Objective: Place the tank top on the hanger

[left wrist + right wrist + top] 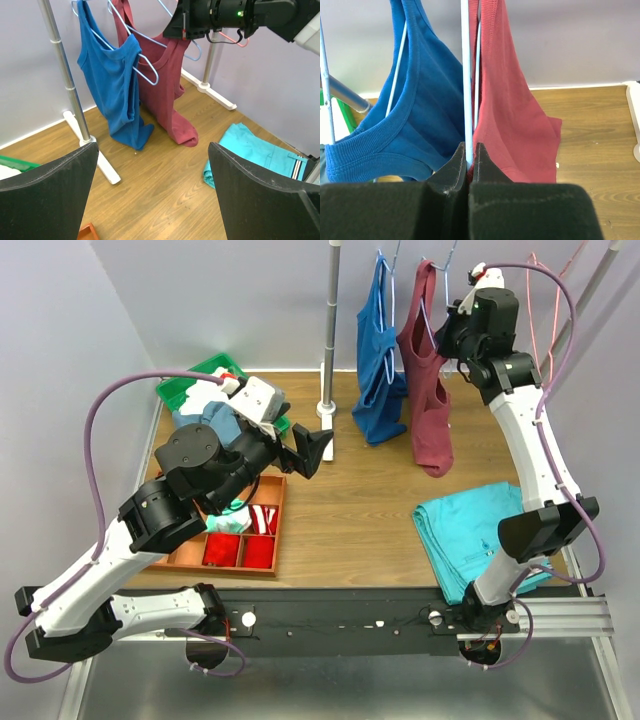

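The maroon tank top [430, 390] hangs from the rail at the back, one strap up high and its hem touching the table. In the left wrist view the tank top [167, 85] droops beside the blue one. The hanger [466, 75], a thin pale wire, runs down between the two tops, and my right gripper [469, 152] is shut on it. From above, that gripper [450, 332] sits right of the tank top's upper part, where the hanger [430, 302] shows as a pale wire. My left gripper [315, 450] hovers open over mid-table, nothing between its fingers [60, 185].
A royal-blue tank top [380, 360] hangs left of the maroon one, beside the rack's grey pole [328, 330]. Turquoise trousers [470, 530] lie folded at the right front. An orange tray [240, 540] and a green bin [200, 385] stand at left. A salmon hanger [540, 290] hangs at far right.
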Robot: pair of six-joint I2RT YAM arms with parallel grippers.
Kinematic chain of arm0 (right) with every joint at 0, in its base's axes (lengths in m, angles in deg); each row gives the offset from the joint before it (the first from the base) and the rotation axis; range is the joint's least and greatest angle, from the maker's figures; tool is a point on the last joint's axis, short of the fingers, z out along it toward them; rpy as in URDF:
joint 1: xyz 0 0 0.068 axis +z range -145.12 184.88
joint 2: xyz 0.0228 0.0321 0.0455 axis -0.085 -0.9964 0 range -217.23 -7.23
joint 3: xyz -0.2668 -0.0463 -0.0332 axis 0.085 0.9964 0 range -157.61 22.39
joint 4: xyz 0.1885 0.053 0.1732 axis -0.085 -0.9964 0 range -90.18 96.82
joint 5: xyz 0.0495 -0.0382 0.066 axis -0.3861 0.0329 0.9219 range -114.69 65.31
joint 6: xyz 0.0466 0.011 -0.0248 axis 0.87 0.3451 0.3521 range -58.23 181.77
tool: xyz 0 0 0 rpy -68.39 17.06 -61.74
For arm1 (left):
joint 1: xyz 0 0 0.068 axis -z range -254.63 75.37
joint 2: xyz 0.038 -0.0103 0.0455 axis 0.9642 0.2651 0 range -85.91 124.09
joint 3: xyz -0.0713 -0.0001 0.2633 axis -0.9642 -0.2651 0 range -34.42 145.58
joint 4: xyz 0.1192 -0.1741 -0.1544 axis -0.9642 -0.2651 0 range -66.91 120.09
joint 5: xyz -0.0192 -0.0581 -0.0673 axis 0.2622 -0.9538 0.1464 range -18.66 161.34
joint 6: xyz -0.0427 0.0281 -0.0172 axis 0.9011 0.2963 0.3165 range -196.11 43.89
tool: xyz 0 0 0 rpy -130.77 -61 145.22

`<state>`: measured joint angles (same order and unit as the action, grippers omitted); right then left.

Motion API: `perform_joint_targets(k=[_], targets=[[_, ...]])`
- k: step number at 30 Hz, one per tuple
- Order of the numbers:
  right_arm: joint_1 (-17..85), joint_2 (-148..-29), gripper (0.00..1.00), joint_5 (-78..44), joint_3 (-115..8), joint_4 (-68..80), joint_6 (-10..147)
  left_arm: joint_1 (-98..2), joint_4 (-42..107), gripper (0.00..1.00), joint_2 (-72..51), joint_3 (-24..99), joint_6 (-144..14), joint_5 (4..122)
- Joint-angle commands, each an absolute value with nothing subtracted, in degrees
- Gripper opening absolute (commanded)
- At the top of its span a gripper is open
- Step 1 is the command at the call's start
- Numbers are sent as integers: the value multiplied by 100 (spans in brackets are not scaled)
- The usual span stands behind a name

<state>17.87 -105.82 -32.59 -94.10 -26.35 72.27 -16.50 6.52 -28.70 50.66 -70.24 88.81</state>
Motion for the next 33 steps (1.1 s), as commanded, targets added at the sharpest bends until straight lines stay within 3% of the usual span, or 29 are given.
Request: perform_joint_targets(k=[1, 5, 6, 11, 17, 18, 23, 33], targets=[[1753, -10409, 1, -3260, -9258, -2271, 7258, -1662, 531, 99, -2887, 4960, -6996, 9041], [1753, -10278, 9, -3322, -9065, -2271, 7319, -1662, 548, 99, -2913, 4829, -6943, 9067], [1753, -10233, 16, -3339, -9003, -2219, 7328, -1662, 548, 99, -2905, 4768, -6917, 9067], [1753, -10049, 32, -3471, -8845, -2271, 7363, -1662, 601, 99, -2913, 4609, -6837, 9032], [1753, -9680, 61, -3384, -8713, -2508, 7626, -1662, 645, 99, -2913, 4389, -6662, 8997], [1753, -9592, 71, -3323, -8556, -2535, 7697, -1662, 654, 99, -2913, 4319, -6618, 8997], [1753, -8574, 97, -3137, -7581, -2430, 8119, -1680, 566, 99, -2773, 4143, -6328, 8988], [1753, -6334, 100, -3129, -4637, -2411, 9050, -1715, 732, 99, -2896, 2931, -5247, 8953]])
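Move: At the right fingertips the hanger's near side is still pinched; the middle of its maroon tank top lies some 6 cm ahead, 3 cm right and 17 cm below. The blue tank top hangs about 10 cm left, 6 ahead and 17 below; the empty pink hanger is roughly 20 cm right and 7 ahead. From the left hand, the maroon tank top is about 35 cm ahead, 30 right and 25 below. Lowering the hanger about 1.5 cm, the right hand opens its fingers fully, letting go of the hanger with the maroon tank top, then backs some 15 cm away towards its base, rolling its left side up and dipping slightly at the end. The left hand, empty and open, sinks about 13 cm at a quickening pace and tips its fingers downward some 15 degrees. ##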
